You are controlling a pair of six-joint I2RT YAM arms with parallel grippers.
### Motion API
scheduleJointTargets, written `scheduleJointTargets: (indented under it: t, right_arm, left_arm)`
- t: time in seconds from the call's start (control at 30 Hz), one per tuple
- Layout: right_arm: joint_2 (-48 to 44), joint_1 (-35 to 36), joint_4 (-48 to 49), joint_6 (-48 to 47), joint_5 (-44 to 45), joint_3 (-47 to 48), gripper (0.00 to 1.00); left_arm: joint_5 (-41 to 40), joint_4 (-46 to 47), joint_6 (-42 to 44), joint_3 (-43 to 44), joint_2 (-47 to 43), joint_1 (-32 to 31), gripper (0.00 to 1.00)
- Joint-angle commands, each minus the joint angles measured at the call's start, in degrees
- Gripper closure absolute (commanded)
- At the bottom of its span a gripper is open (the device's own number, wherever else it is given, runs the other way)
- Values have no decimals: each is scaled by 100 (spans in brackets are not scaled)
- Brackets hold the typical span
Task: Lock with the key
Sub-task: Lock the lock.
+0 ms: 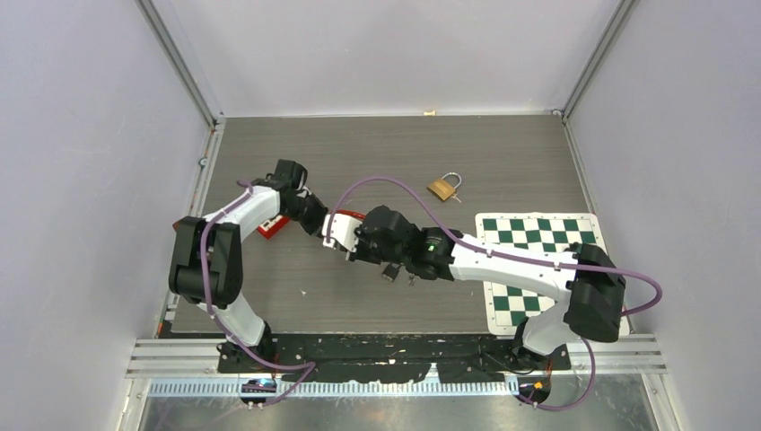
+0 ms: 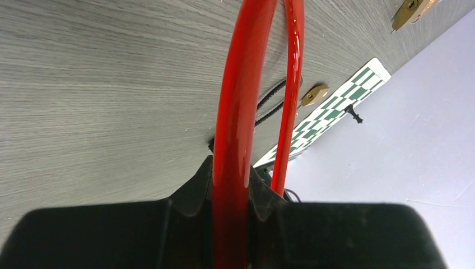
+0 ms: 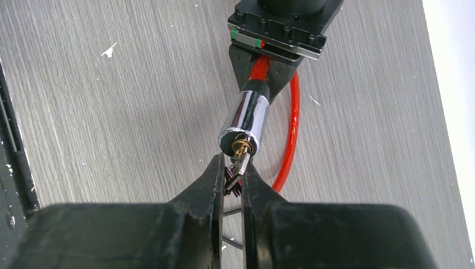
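Note:
The lock is a red cable [image 3: 293, 129] ending in a chrome cylinder [image 3: 246, 119] with a brass keyhole facing my right wrist camera. My left gripper [image 3: 260, 66] is shut on the red cable just behind the cylinder and holds it off the table; the left wrist view shows the cable [image 2: 238, 106] pinched between my left gripper's [image 2: 231, 180] fingers. My right gripper [image 3: 233, 168] is shut on the key [image 3: 241, 162], whose tip sits at the keyhole. From above, both grippers meet mid-table, left gripper [image 1: 316, 221], right gripper [image 1: 345, 237].
A brass padlock [image 1: 442, 188] lies farther back on the wooden table [image 1: 502, 162]. A green-and-white chessboard mat [image 1: 538, 260] lies at the right under the right arm. A red part [image 1: 272, 229] lies beside the left arm. Grey walls enclose the table.

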Motion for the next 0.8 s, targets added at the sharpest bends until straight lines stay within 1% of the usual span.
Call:
scheduleJointTargets:
  t: [0.0,0.07,0.1,0.13,0.2,0.3,0.37,0.5,0.57,0.63,0.67,0.77]
  right_arm:
    - [-177,-49,-484,-272,162,701,94]
    - [-159,-80,-495,-184,87,769,95]
    - [-162,-105,-497,-110,63,788,95]
    - [-162,-125,-511,-70,38,833,95]
    - [-162,-205,-540,59,-31,897,95]
    - [-147,-373,-618,270,-142,1050,95]
    - [-134,-500,-705,399,-300,1179,94]
    - [-106,-768,-880,616,-677,1423,95]
    - [-101,-901,-1023,674,-925,1520,95]
    - [-130,-1049,-1107,680,-1099,1564,94]
    - [-137,-1149,-1124,647,-1169,1568,95]
    - [-234,-1333,-1194,557,-1469,1576,95]
  left_arm:
    - [-776,225,362,114,-25,173,100]
    - [-706,271,431,151,-109,180,99]
    - [-678,283,486,173,-174,174,95]
    - [-683,301,529,204,-268,180,88]
    - [-717,323,616,255,-490,180,71]
    - [-737,343,748,372,-915,179,54]
    - [-705,387,753,401,-1166,180,47]
    - [-408,540,681,412,-1538,180,38]
    - [-193,621,660,389,-1672,180,31]
    - [-9,826,822,307,-1844,179,9]
    - [-74,875,900,265,-1967,180,2]
    - [-466,934,1257,124,-2355,185,0]
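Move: The red cable lock's silver cylinder sits between the grippers. It is about 4 cm right, 2 cm back and 3 cm above the left hand, which grips its tube, and about 4 cm left, 2 cm ahead and 3 cm below the right hand, which holds its key. The red box is some 15 cm left and 1 cm ahead of the left hand, 8 cm below. The black cable lock lies about 12 cm right of the right hand and 6 cm back, 15 cm below, and the loose keys 15 cm right and 10 cm back. The left hand lets go of the red tube beside the silver cylinder, opening its fingers fully while it climbs about 11 cm, slightly forward and away from the lock, its fingers swinging forward some 30 degrees. The right hand keeps its pinch on the key in the cylinder and carries the lock forward and up, about 5 cm each way, drifting a little to the right. ##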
